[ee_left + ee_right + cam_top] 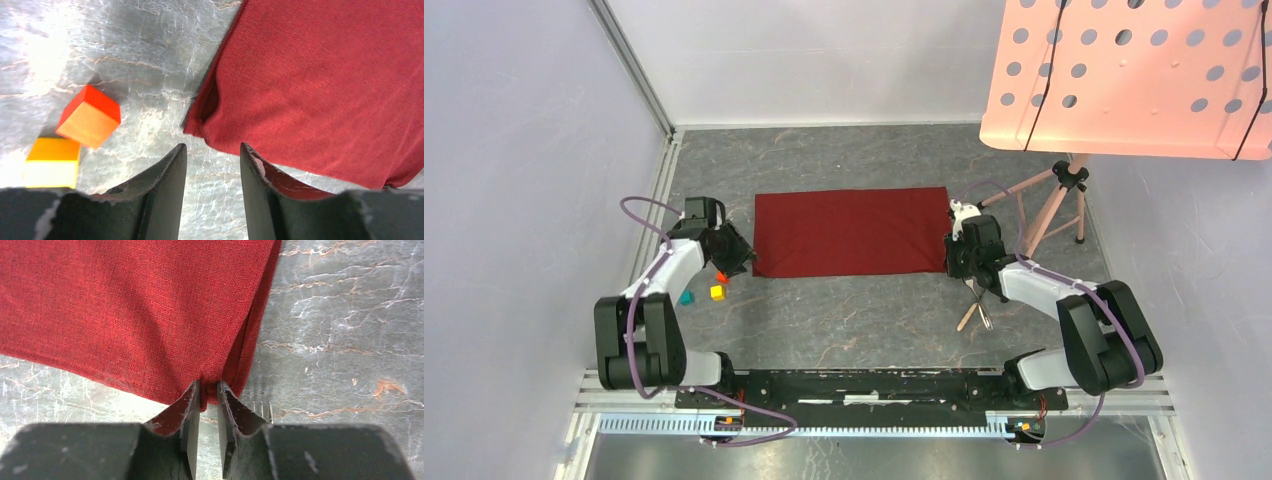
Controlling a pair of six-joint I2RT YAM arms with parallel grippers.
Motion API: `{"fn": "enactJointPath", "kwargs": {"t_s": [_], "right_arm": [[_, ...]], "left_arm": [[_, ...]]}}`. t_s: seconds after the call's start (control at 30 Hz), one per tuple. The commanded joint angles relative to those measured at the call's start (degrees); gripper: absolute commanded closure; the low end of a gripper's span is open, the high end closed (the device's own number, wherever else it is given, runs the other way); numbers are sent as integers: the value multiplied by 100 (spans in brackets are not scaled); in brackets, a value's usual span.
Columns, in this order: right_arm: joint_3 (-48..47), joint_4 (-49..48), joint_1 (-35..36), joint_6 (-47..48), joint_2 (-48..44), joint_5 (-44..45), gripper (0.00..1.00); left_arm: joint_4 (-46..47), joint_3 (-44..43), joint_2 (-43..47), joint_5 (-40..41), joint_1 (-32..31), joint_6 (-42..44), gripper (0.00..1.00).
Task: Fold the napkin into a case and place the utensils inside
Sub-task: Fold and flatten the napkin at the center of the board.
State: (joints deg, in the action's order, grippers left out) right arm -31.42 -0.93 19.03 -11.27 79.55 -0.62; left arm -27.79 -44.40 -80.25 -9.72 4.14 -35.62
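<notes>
The dark red napkin (852, 232) lies flat on the grey table as a wide rectangle, its edges doubled. My left gripper (742, 256) hovers just off its near left corner. In the left wrist view that gripper (212, 147) is open, with bare table between the fingers and the napkin (325, 85) just ahead. My right gripper (951, 260) is at the near right corner. In the right wrist view the right gripper (209, 384) stands slightly open, the puckered corner of the napkin (130, 315) between its tips. The utensils (976, 306) lie crossed below it; fork tines (262, 410) peek out beside the right finger.
Three small cubes sit by the left gripper: red (721, 276), yellow (717, 292) and teal (686, 297). The red cube (89, 117) and yellow cube (52, 162) show left of the fingers. A pink perforated board (1124, 75) on a tripod (1054, 205) stands back right.
</notes>
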Motion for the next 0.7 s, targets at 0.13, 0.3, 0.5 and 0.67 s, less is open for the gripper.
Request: {"fn": "enactJointPath", "kwargs": {"t_s": [0.13, 0.3, 0.5, 0.67], "right_arm": [[265, -7, 21, -65, -939, -457, 52], [216, 305, 17, -35, -1466, -350, 43], [142, 322, 21, 22, -1629, -476, 34], [-54, 314, 18, 97, -1432, -666, 35]], "left_arm": [[-868, -396, 1467, -84, 20, 898, 35], [-919, -633, 1069, -873, 12, 1307, 30], [-1225, -1197, 232, -1077, 16, 2054, 16], [-1080, -1325, -172, -1102, 13, 2217, 17]]}}
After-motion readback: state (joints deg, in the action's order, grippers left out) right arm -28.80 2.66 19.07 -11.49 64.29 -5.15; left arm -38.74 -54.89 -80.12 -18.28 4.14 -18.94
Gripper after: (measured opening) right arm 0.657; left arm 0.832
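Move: The left hand hovers by the napkin's near left corner: it lies about 4 cm below, 1 cm ahead and 1 cm right. The orange cube is level with the hand, 7 cm left; the yellow cube 8 cm left and 5 cm back. The right hand is right at the near right corner, about 1 cm above it, with the fork's middle roughly 6 cm right and 8 cm back, and the wooden-handled spoon 2 cm behind the fork. Upward off the napkin with both hands: the right spreads its barely parted fingers, comes free of the near right corner, rises about 5 cm and eases slightly back. The left, already clear, climbs about 8 cm, then sinks 3 cm while drifting right over its corner, opening wide and turning nearly 20 degrees clockwise. ##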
